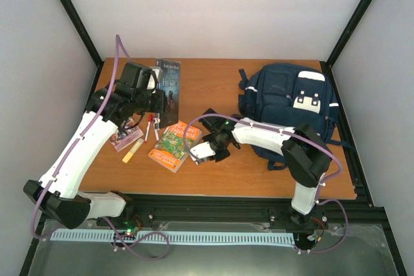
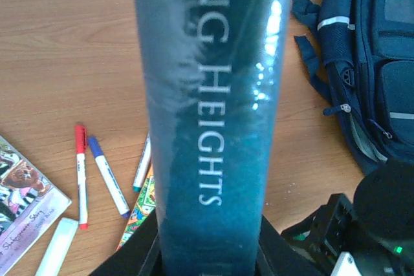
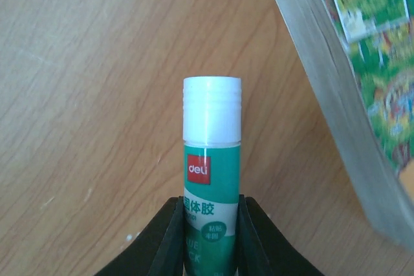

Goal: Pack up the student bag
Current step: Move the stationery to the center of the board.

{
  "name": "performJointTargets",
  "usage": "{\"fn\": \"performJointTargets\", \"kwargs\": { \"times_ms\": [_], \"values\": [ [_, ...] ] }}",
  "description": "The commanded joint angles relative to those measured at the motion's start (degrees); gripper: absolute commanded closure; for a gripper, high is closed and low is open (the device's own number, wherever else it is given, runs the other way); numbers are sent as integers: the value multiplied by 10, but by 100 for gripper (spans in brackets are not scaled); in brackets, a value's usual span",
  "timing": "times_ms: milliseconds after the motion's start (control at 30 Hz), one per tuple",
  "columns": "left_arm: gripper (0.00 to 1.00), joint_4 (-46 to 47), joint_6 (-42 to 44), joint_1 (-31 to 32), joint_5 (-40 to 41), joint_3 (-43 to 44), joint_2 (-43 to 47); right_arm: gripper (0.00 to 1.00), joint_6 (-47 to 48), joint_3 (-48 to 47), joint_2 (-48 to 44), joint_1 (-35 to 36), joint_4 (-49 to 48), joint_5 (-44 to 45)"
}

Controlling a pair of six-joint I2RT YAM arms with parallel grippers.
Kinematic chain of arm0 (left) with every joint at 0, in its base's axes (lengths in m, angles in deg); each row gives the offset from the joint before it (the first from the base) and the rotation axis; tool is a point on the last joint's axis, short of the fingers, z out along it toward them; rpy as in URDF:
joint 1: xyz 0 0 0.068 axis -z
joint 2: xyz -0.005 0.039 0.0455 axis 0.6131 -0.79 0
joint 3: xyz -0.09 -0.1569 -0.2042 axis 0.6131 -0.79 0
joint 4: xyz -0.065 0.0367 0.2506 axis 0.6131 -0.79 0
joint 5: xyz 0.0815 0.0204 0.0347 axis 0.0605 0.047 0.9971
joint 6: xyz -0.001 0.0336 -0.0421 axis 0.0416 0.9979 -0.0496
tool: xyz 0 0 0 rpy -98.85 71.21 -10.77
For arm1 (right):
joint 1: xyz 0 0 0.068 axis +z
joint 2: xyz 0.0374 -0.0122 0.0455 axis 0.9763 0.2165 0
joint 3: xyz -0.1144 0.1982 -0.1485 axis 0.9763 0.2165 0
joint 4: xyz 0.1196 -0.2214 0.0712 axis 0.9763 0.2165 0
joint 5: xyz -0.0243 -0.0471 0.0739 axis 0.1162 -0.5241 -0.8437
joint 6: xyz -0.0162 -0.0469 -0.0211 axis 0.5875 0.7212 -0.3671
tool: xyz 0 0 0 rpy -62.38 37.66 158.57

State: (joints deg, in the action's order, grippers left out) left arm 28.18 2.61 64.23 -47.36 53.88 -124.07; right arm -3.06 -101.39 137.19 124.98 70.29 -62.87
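The student bag (image 1: 288,105) is a navy backpack lying at the table's back right, and its edge shows in the left wrist view (image 2: 372,75). My left gripper (image 1: 152,97) (image 2: 210,253) is shut on a dark teal book (image 1: 169,88) (image 2: 213,127), held upright above the table left of the bag. The spine fills the middle of the left wrist view. My right gripper (image 1: 202,153) (image 3: 211,224) is shut on a green and white glue stick (image 3: 212,153), low over the bare wood left of the bag, beside a colourful book (image 1: 173,145) (image 3: 362,63).
Under the left arm lie a red marker (image 2: 80,179), a blue marker (image 2: 107,176), a third pen (image 2: 142,163), a picture booklet (image 1: 126,138) (image 2: 22,201) and a yellow stick (image 1: 132,152). The black frame rails run along the table edges.
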Motion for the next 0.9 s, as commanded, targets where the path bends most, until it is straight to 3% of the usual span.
{"fn": "performJointTargets", "kwargs": {
  "times_ms": [0, 200, 400, 767, 867],
  "values": [
    [99, 43, -6, -4, 24, 27, 39, 80, 73, -22, 26, 40, -36, 64],
    [99, 45, -6, -4, 25, 16, 50, 73, 61, -65, 69, 51, -39, 69],
    [99, 49, -6, -4, 25, 10, 53, 58, 44, -45, 54, 51, -60, 74],
    [99, 66, -10, -4, 9, 6, 45, 53, 15, -12, -10, 48, -43, 63],
    [99, 68, 4, -4, -14, -3, 36, 52, -13, -15, -41, 19, -7, 13]
  ]
}}
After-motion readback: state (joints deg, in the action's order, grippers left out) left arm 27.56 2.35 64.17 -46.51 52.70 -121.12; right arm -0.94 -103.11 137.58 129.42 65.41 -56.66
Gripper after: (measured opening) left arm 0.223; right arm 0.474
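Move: The right hand already holds the glue stick low over the board; its landing spot is about 4 cm left, 1 cm ahead and 3 cm below. The treehouse book's middle lies some 8 cm left and 5 cm ahead, the blue marker roughly 13 cm left and 12 cm ahead. From the left hand, still gripping the dark book, that spot is about 8 cm back, 7 cm right and 27 cm below. The right hand carries the glue stick about 4 cm left, slightly down beside the treehouse book, opens, then rises. ##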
